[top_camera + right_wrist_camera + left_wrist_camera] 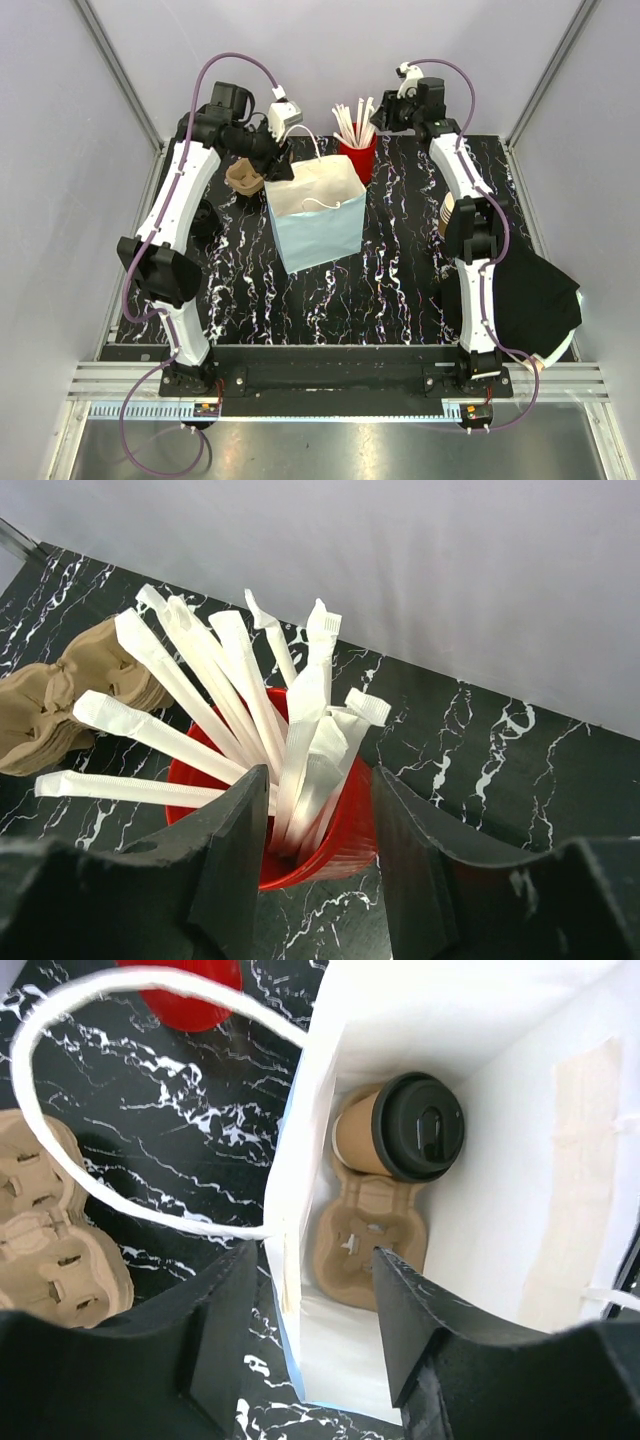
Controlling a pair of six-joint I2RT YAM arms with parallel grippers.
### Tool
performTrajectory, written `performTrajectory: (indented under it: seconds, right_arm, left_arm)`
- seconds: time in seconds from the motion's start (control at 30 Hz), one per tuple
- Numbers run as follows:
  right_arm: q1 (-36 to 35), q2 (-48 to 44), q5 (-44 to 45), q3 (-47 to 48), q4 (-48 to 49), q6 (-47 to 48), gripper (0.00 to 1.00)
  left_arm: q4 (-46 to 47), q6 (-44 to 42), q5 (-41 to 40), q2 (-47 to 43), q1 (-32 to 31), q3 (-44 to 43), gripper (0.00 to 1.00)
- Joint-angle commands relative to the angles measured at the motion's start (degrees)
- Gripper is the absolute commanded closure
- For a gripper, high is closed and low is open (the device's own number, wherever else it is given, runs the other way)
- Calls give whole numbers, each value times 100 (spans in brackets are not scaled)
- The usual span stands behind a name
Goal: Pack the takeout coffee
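Observation:
The takeout coffee [400, 1130], a tan paper cup with a black lid, stands in a brown pulp carrier [365, 1245] at the bottom of the pale blue paper bag [315, 220]. From the top view the cup is hidden inside the bag. My left gripper [312, 1260] hangs open over the bag's left rim [290, 1250], one finger outside and one inside, the wall loose between them. My right gripper [320, 780] hovers open over the red cup [330, 830] of white wrapped sticks [300, 720], with a few sticks between its fingers but not pinched.
A stack of brown pulp carriers [243, 177] lies left of the bag, close to my left gripper [278, 165]. The bag's white handle [120, 1090] loops over the marbled tabletop. Nested brown cups [447, 215] and a black cloth [540, 300] sit by the right arm.

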State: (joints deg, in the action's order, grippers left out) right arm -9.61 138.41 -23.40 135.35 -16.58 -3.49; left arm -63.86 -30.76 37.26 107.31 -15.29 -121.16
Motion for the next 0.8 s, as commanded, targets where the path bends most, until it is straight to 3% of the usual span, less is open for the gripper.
performTrajectory:
  seconds: [0.0,0.3,0.47,0.77]
  right_arm:
    - [-103,151,116,35,260,-12,49]
    - [-182,222,151,27,269,32,56]
    - [-217,195,151,18,252,67,71]
    - [-252,-165,301,-245,137,252,74]
  left_arm:
    - [75,132,265,-192,-62,-311,45]
    - [84,132,247,-263,-88,-267,43]
    - [84,115,256,-245,-88,-232,43]
    - [75,106,335,-228,-88,-215,43]
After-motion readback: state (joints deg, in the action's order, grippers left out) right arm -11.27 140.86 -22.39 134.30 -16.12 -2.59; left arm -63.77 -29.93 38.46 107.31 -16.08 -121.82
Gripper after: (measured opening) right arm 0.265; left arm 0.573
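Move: The straw tops sit close to the half-open right fingers: about 1 cm ahead, 2 cm left and 3 cm below. The red cup holding them is roughly 4 cm left, 2 cm ahead and 13 cm below that hand; the paper bag stands some 14 cm left, 17 cm back and 9 cm lower. From the left hand the straw tops are around 26 cm ahead, 18 cm right and 10 cm down. Lower the right gripper about 3.5 cm onto the nearest wrapped straw end at the red cup's near right side, easing some 1.5 cm left as it sinks and keeping the wrist nearly as it is. Once most of the way down, bring the fingertips in from half open to about a quarter, one on each side of that straw end. ##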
